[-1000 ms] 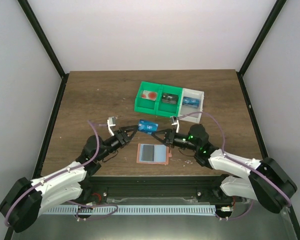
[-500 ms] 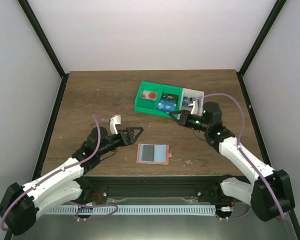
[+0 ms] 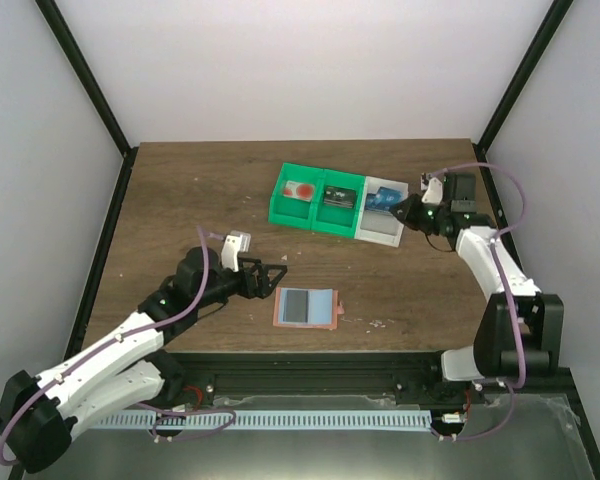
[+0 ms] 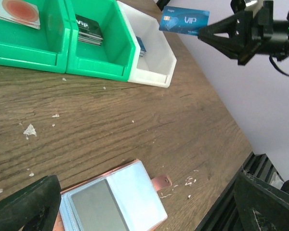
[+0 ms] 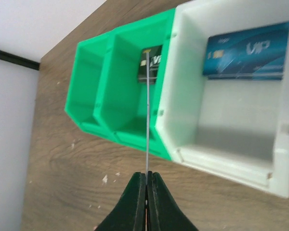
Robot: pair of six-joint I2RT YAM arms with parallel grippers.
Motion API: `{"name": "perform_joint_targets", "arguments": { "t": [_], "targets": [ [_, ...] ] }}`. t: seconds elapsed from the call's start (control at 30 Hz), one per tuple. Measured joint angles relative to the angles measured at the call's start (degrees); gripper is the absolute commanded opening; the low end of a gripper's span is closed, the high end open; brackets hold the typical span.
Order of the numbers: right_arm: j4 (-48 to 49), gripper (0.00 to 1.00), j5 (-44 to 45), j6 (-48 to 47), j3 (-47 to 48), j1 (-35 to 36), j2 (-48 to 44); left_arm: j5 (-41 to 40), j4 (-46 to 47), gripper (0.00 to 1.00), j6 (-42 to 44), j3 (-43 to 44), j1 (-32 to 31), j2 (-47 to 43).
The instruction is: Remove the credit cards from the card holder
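Note:
The salmon-pink card holder [image 3: 305, 307] lies open on the table, showing a light-blue page and a grey card [image 4: 94, 207]. My left gripper [image 3: 276, 277] hovers just left of it, open wide and holding nothing; its fingers [image 4: 26, 204] frame the holder [image 4: 135, 190] in the left wrist view. My right gripper [image 3: 402, 209] is shut on a blue VIP credit card [image 3: 384, 200] above the white bin [image 3: 380, 236]. That card [image 4: 184, 21] is held at a slant. In the right wrist view it is edge-on, a thin line [image 5: 147, 110] rising from the shut gripper [image 5: 147, 176].
A green two-compartment bin [image 3: 292, 215] stands at the back, with a red card [image 3: 300, 190] on the left and black cards [image 3: 338, 196] on the right. The adjoining white bin [image 5: 231, 163] holds another blue card [image 5: 245, 50]. Crumbs dot the wood near the holder.
My left gripper opened wider, staying beside the holder. My right arm carried the card from the table's middle to above the white bin.

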Motion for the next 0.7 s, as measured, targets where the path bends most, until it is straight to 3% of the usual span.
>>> {"name": "perform_joint_targets", "arguments": {
  "t": [0.23,0.7],
  "targets": [
    [-6.7,0.0,3.8,-4.9,10.8,-1.1,10.0,1.1,0.0,1.0,1.0,-0.7,0.0,-1.0],
    [-12.8,0.01,3.9,-8.1,22.2,-1.2,24.1,-0.4,0.1,1.0,1.3,-0.8,0.1,-4.2]
  ]
}}
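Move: The blue card in my right fingers is bound for the white bin, whose middle lies about 12 cm ahead of that hand, level with it sideways, and some 14 cm below. The green bin with the black cards is 11 cm to the left of the white one and 2 cm farther out. The emptied card holder lies about 16 cm back and 19 cm left of my right hand. From my left hand the white bin is roughly 28 cm ahead and 25 cm right. I keep the blue card pinched in my right fingers and carry it about 7 cm forward towards the white bin, easing slightly right at first and then sinking as well, about 5 cm in all. On the way my wrist tips the fingers and card some 10 degrees further down; the fingers stay shut. ##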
